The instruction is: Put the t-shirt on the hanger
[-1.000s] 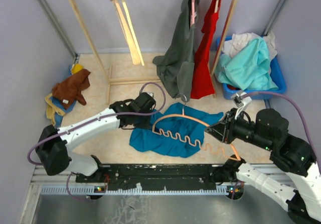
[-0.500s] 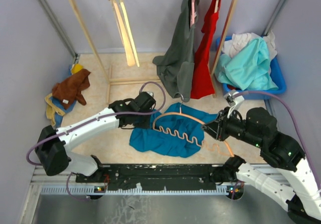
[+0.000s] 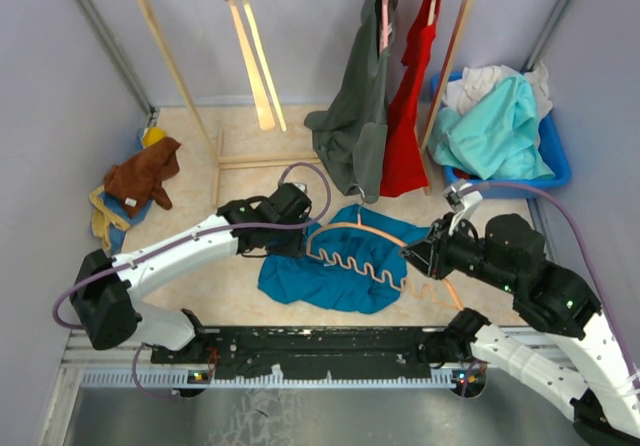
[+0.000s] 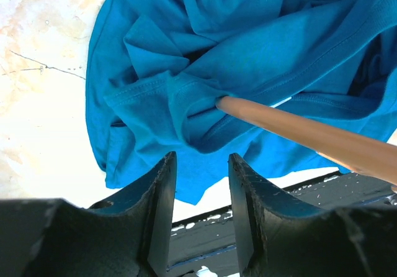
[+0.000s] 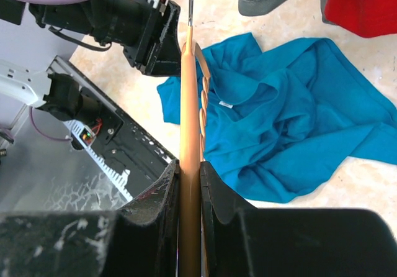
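The teal-blue t-shirt [image 3: 335, 271] lies crumpled on the floor between the arms. Over it is the orange hanger [image 3: 352, 257], its wavy bar above the cloth and its metal hook toward the rack. In the left wrist view one hanger arm [image 4: 310, 134] pokes into a hemmed opening of the t-shirt [image 4: 205, 47]. My left gripper [image 4: 200, 160] is open just short of that cloth, with nothing between its fingers [image 4: 162, 193]. My right gripper [image 5: 189, 168] is shut on the hanger [image 5: 188, 103] partway along its right arm, above the t-shirt [image 5: 291, 122].
A wooden rack [image 3: 190, 96] at the back carries cream hangers [image 3: 252, 56], a dark grey shirt [image 3: 355, 111] and a red garment [image 3: 408, 116]. A blue bin [image 3: 555, 161] of pale clothes stands at the right. Brown and yellow cloths [image 3: 140, 181] lie at the left.
My left gripper has opened and let go of the shirt cloth. The right arm has carried the hanger a little to the left, further into the shirt.
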Controlling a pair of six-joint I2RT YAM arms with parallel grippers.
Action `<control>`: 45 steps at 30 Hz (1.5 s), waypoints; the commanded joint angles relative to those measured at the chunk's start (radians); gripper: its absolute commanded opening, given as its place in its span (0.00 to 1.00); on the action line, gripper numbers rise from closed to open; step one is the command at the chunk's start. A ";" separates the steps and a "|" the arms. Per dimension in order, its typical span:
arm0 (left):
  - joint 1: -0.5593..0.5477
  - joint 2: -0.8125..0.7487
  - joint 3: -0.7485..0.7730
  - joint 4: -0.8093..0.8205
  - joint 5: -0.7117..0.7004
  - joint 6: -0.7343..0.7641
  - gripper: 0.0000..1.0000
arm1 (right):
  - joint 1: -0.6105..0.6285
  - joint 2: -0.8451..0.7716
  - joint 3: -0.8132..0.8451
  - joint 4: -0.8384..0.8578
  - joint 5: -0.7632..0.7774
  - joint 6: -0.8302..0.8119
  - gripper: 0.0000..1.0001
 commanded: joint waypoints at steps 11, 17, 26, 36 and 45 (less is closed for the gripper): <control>-0.006 0.099 -0.010 0.053 -0.033 0.009 0.46 | -0.007 -0.043 -0.009 0.069 -0.012 0.012 0.00; -0.006 0.156 -0.013 0.051 -0.056 0.007 0.31 | -0.008 -0.057 -0.030 0.076 -0.023 0.023 0.00; -0.007 0.136 0.006 0.027 -0.065 0.001 0.05 | -0.007 -0.071 -0.055 0.089 -0.041 0.036 0.00; -0.011 0.080 0.134 -0.043 -0.045 0.006 0.00 | -0.007 -0.087 -0.117 0.162 -0.092 0.058 0.00; -0.024 0.049 0.228 -0.096 -0.023 0.012 0.00 | -0.008 -0.097 -0.196 0.309 -0.100 0.051 0.00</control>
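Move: The teal t-shirt's neck edge lies about 5 cm below the open left fingers and 1 cm ahead. The orange hanger's left end is some 3 cm ahead of the left hand, 3 cm to its right and a little lower; the white label in the neck lies about 3 cm ahead, 7 cm right, 6 cm down. From the right hand, holding the hanger, that neck edge is roughly 22 cm left, 9 cm ahead and 23 cm below. Lower the left gripper about 5 cm onto the t-shirt's neck edge, shut the fingers fully to pinch the cloth, then lift it some 7 cm, easing right and slightly forward beside the hanger's end. Keep the right grip on the hanger and sink it about 3 cm, shifting slightly left late on. ##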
